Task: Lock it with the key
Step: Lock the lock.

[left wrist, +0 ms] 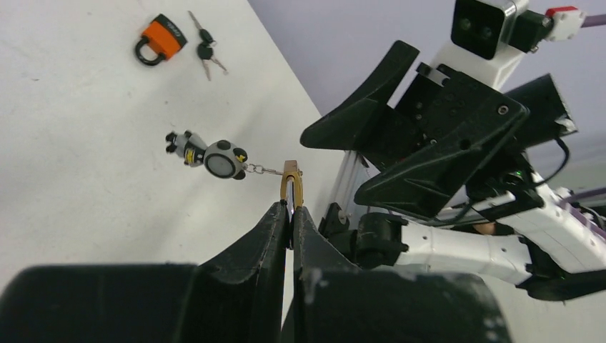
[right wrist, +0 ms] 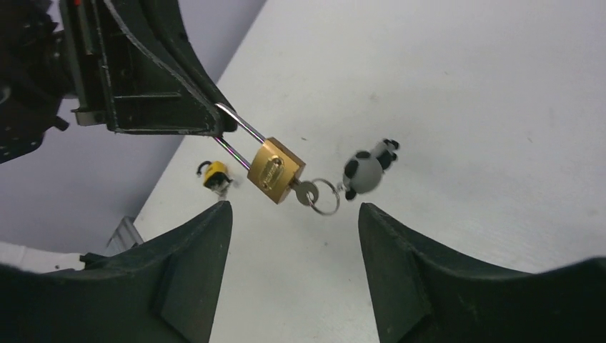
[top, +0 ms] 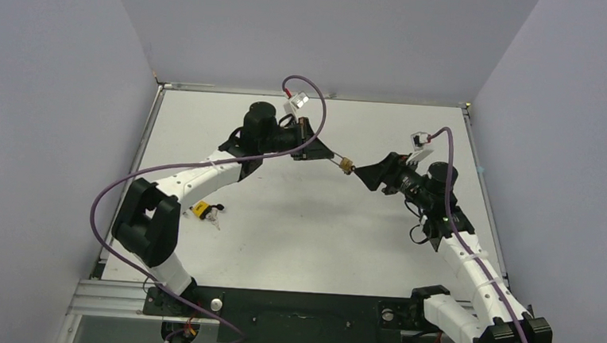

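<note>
My left gripper (left wrist: 291,207) is shut on the steel shackle of a brass padlock (right wrist: 276,171), holding it up above the table; the padlock also shows in the top view (top: 346,165) and the left wrist view (left wrist: 291,185). A silver key (right wrist: 305,191) sits in the padlock's keyhole, with a ring and a panda charm (right wrist: 366,170) hanging from it. My right gripper (right wrist: 294,214) is open and empty, its fingers either side and just short of the key. In the top view the right gripper (top: 366,175) is next to the padlock.
An orange padlock (top: 200,208) with loose keys (top: 216,215) lies on the white table (top: 312,244) at the left; it also shows in the left wrist view (left wrist: 160,39). Grey walls enclose the table.
</note>
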You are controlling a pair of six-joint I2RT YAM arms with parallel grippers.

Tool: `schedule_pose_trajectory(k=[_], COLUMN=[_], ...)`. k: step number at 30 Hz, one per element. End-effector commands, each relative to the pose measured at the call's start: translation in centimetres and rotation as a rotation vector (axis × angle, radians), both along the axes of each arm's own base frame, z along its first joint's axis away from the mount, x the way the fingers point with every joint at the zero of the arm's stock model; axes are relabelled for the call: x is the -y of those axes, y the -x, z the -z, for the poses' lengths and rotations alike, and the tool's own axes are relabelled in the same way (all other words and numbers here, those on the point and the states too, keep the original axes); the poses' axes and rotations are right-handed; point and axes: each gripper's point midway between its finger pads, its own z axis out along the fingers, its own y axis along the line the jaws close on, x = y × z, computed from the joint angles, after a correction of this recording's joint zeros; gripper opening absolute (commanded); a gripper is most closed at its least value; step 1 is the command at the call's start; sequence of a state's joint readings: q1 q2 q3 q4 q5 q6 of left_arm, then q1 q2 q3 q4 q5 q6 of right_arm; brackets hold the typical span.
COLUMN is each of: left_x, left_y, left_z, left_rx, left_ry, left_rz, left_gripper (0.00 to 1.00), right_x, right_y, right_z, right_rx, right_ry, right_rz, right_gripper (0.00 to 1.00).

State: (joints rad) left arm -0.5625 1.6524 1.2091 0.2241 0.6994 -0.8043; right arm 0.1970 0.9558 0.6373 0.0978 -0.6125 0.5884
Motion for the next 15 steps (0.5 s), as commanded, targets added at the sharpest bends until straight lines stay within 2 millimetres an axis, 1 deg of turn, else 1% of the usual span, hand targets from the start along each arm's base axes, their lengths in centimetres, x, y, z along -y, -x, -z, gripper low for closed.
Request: schedule_pose_trajectory(k=[1,5,6,10,12,15], left_x=[-1.1,-1.8,-1.9,-2.5,-2.8,-3.0], left_y=[3.9,5.2,5.3,6.2,6.6,7.2], left_z=[-10.2,-12.3,-12.8,-14.6,-15.4,-16.3], left_rx=[0.190,0.216,0.219,0.220,0.229,0.241], left_ry=[0.118,0.123,0.128,0.154,0.164,0.171], left_rz=[0.114,0.126,0.125,0.131,0.137,0.144], left_gripper=[0.00,0.00,0.00,0.00,0.00,0.00], right_x=[-2.9,-4.3,-4.6,-4.8,-4.8,-4.9], right_y=[1.8,3.0,3.4,4.4,5.0,5.7], right_z=[-7.8,-8.7,-8.9,-10.3,-11.7,-12.9], right_rx=[0.282,0.296,0.306,0.331,0.358,0.380], right_ry=[-0.113,-0.090,-0.084,-0.078,-0.084,-0.088], right_rz=[-0.204,-0.278,-0.299,-0.334,-0.344,-0.355], right_gripper=[0.56,0.46,0.45,0.43,0.41,0.32])
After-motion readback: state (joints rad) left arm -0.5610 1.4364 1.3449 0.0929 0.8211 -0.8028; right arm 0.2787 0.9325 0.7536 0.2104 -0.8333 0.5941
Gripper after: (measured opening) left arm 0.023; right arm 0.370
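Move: The key in the brass lock is about 3 cm to the right hand's left, some 2 cm ahead and a touch below; the lock's body is beyond it, about 6 cm left and 3 cm ahead. The keychain figure dangles roughly 5 cm ahead and 5 cm lower, nearly in line sideways. For the left hand, which holds the shackle, the key is about 8 cm to its right, about level fore and aft, and 2 cm lower. The brass lock, still pinched by its shackle, is carried up about 13 cm and back some 6 cm by the left hand, which tilts slightly. The right hand follows the key up about 8 cm, shifting 4 cm back and 4 cm left, turning some 15 degrees counter-clockwise and tipping its fingers upward as they close part way beside the key ring. ##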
